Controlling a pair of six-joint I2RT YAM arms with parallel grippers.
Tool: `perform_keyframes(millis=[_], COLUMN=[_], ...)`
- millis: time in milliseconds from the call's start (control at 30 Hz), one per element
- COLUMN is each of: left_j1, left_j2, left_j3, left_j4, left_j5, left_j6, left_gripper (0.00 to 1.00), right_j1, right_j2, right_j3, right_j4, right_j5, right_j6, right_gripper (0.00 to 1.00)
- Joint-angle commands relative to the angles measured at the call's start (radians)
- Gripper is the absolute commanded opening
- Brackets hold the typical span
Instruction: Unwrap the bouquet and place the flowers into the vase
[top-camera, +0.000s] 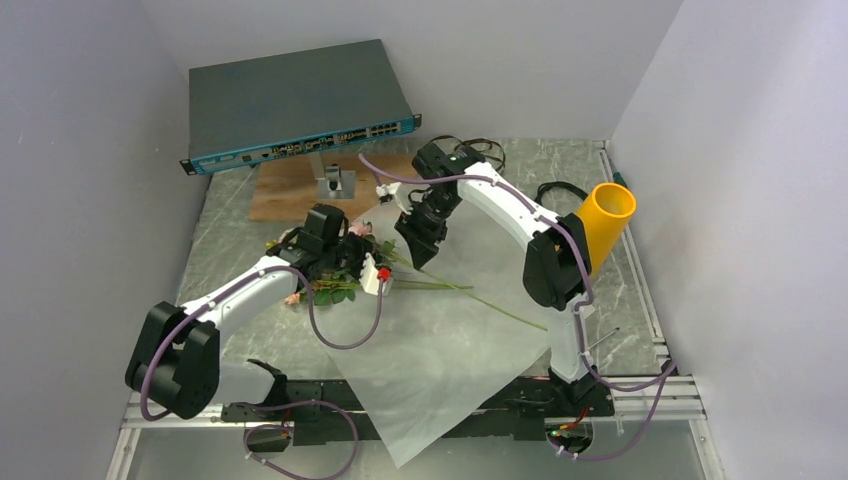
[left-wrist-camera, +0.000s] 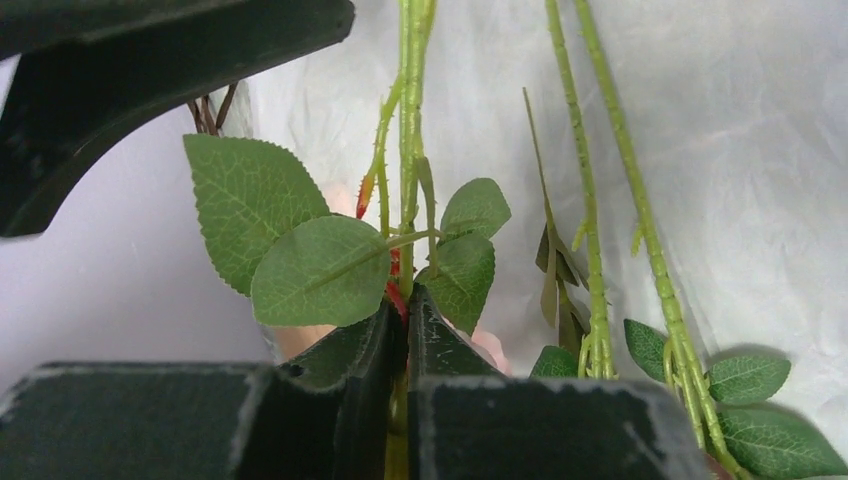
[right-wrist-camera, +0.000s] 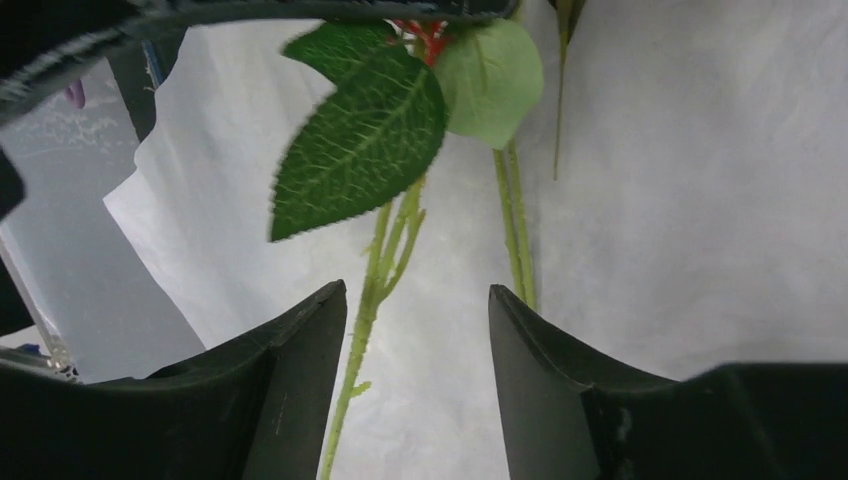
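The bouquet's flowers (top-camera: 322, 283) lie at the left edge of the spread translucent white paper (top-camera: 440, 340), with long green stems (top-camera: 470, 292) running right across it. My left gripper (top-camera: 362, 262) is over the leafy end. In the left wrist view the left gripper (left-wrist-camera: 408, 300) is shut on one thorny green stem (left-wrist-camera: 407, 150), and two more stems (left-wrist-camera: 590, 200) lie to the right. My right gripper (top-camera: 418, 245) hovers over the stems; in its wrist view the right gripper (right-wrist-camera: 415, 300) is open with a stem (right-wrist-camera: 375, 290) between its fingers, untouched. The yellow vase (top-camera: 605, 225) stands at the far right.
A grey network switch (top-camera: 290, 105) rests on a metal stand (top-camera: 335, 182) over a wooden board (top-camera: 285, 195) at the back left. White walls close in the marbled table (top-camera: 230, 250) on three sides. Black cables (top-camera: 560, 190) lie near the vase.
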Motion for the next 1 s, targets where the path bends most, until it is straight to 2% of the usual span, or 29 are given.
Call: perform_keyframes(millis=[0, 67, 367, 500, 567, 967], left_j1=[-0.02, -0.029, -0.05, -0.051, -0.052, -0.055], left_j2=[-0.026, -0.028, -0.02, -0.024, -0.026, -0.044], left_j3=[-0.025, -0.033, -0.011, -0.014, -0.017, -0.066], left_j4=[-0.01, 0.005, 0.008, 0.003, -0.002, 0.03], left_j5=[0.005, 0.001, -0.015, -0.018, -0.019, -0.063], left_j6=[0.139, 0.157, 0.176, 0.19, 0.198, 0.238], left_gripper=[0.04, 0.04, 0.03, 0.03, 0.03, 0.01], right_j1=[0.031, 0.033, 0.033, 0.029, 0.029, -0.024], right_j2=[0.017, 0.033, 0.106, 0.132, 0.14, 0.077], right_j3=[0.055, 0.065, 0.099, 0.104, 0.112, 0.059], right_j4=[-0.071, -0.078, -0.128, -0.144, -0.16, -0.152], right_j5=[0.045, 0.052, 0.001, -0.024, -0.035, -0.134], right_j6=[-0.004, 0.004, 0.024, 0.021, 0.013, 0.008], right_gripper=[0.49, 0.45, 0.49, 0.4, 0.4, 0.41])
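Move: The held flower's stem runs out of the left fingers; the stretch the right hand goes for is about 2 cm back of that hand and 3 cm below it, and some 8 cm to the right of the left hand, 3 cm back and 1 cm lower. From the right hand, the held flower's leaves hang about 5 cm to the left, level fore and aft, 1 cm lower. The loose stems lie on the paper about 2 cm back, straight under it, 6 cm down. The held flower stays pinched in the left fingers and is turned about 10 degrees clockwise as that hand eases roughly 1 cm back and down. Towards its stem the right hand first draws back, then sinks, ending about 2 cm back and 2.5 cm lower; its fingertips tip farther back while its fingers narrow partway, still clearly apart, with the stem running close by one fingertip. ##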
